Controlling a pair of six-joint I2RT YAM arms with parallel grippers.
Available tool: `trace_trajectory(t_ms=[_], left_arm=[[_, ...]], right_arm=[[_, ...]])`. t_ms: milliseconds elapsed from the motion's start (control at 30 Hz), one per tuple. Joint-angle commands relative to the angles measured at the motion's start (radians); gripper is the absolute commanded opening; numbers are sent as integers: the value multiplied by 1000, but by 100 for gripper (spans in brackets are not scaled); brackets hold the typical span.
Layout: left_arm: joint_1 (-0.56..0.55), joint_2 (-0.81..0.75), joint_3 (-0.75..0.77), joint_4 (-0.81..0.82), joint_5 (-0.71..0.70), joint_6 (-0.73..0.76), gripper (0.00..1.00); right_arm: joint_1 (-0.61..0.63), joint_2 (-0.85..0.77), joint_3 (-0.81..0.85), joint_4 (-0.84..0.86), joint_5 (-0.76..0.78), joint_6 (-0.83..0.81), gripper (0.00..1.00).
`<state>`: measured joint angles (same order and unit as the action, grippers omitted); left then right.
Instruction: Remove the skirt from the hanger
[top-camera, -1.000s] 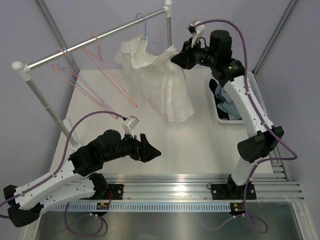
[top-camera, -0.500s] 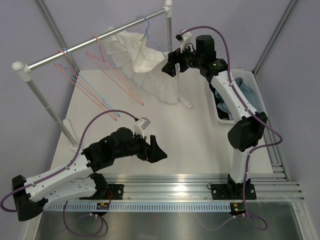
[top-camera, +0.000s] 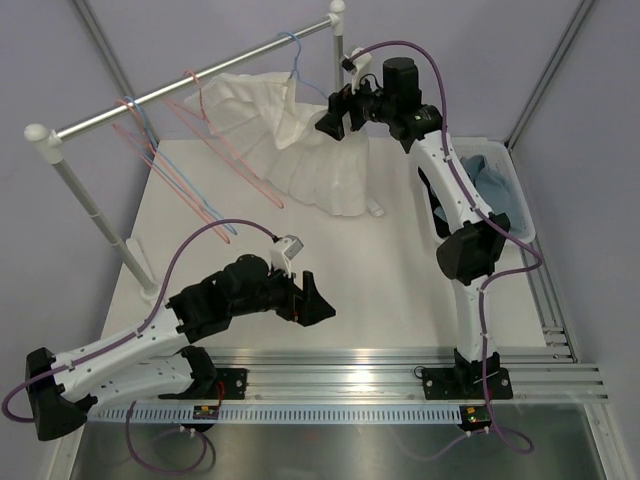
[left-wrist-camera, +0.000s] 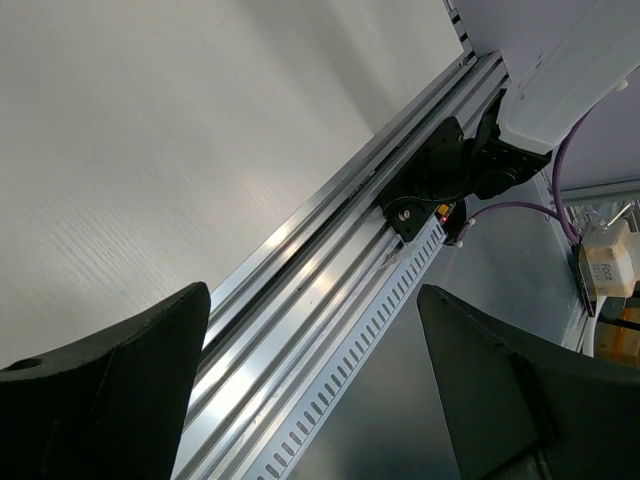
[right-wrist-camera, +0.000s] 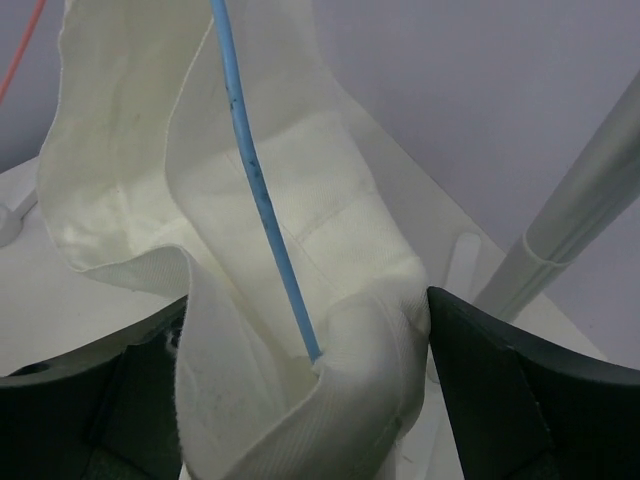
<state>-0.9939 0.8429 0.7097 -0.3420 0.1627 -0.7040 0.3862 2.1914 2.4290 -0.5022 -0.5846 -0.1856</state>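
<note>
No skirt shows in any view. A pink hanger (top-camera: 250, 177) hangs bare from the rail (top-camera: 150, 95). My right gripper (top-camera: 328, 118) is up by the rail's right end. It stands open, its jaws either side of a fold of the white shirt (right-wrist-camera: 130, 150) and the light-blue hanger wire (right-wrist-camera: 250, 170) that carries it. The shirt (top-camera: 310, 165) drapes down to the table. My left gripper (top-camera: 318, 300) hovers open over the table's near edge. Between its fingers shows only the aluminium rail (left-wrist-camera: 300, 300) at the table's edge.
More pink and light-blue wire hangers (top-camera: 160, 172) hang bare at the rail's left part. The rail's right post (top-camera: 338, 50) stands just beside my right gripper. A white bin (top-camera: 500, 190) with blue fabric sits at the table's right edge, partly behind the right arm.
My right gripper was shut on the white shirt; it has opened and moved left and down. The shirt swung left. The left arm shifted slightly right.
</note>
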Motion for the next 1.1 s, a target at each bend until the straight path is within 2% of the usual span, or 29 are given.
trace_trajectory(t_ms=[0,67,100,167,233,467,533,633,833,1067], left_arm=[[-2,15,-4,52,17,23,88],[-2,18,-4,57,18,21,88],[-2,21,-4,57,20,23,88],[-2,19,-4,55,23,20,87],[-2,10,-6,52,21,18,87],[-2,-16,-10,37,17,9,87],[-2,-22,-9,34,20,8,87],[-2,-33,-7,28,17,8,87],[-2,-70,0,3,1,3,87],[-2,-99,2,-17,0,-9,86]], right_arm=[[8,19,32,-1,-106,-3,89],[13,25,30,-7,-139,-2,72],[14,33,33,-10,-145,11,52],[14,37,30,-3,-164,26,22],[19,33,28,11,-176,32,0],[40,-15,27,21,-212,8,0],[55,-60,-27,48,-158,-2,0],[60,-105,-74,102,-169,0,0],[60,-61,111,-13,-172,28,0],[63,-179,7,145,-127,115,0]])
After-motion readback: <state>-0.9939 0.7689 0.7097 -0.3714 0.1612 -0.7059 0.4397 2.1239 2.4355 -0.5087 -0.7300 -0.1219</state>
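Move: The blue hanger's near arm end, with the white skirt's waistband on it, sits almost between the right hand's open fingers: about 2 cm left, 1 cm back and 1 cm below. The hanger's hook is on the rail some 7 cm farther forward than the hand, 9 cm left and 13 cm up; the rail's end post stands about 12 cm straight ahead. The empty red hanger is roughly 22 cm left, 5 cm back and 2 cm below. From the left hand, the blue hanger's arm end lies about 40 cm ahead, 2 cm right and 15 cm up. Close the right gripper, pinching the end of the blue hanger's arm and the white skirt's waistband together, while easing back, left and slightly down and turning about 10 degrees counter-clockwise. Keep the grip, draw a little farther back, then raise the hand some 5 cm to lift the hanger's hook up from the rail. ##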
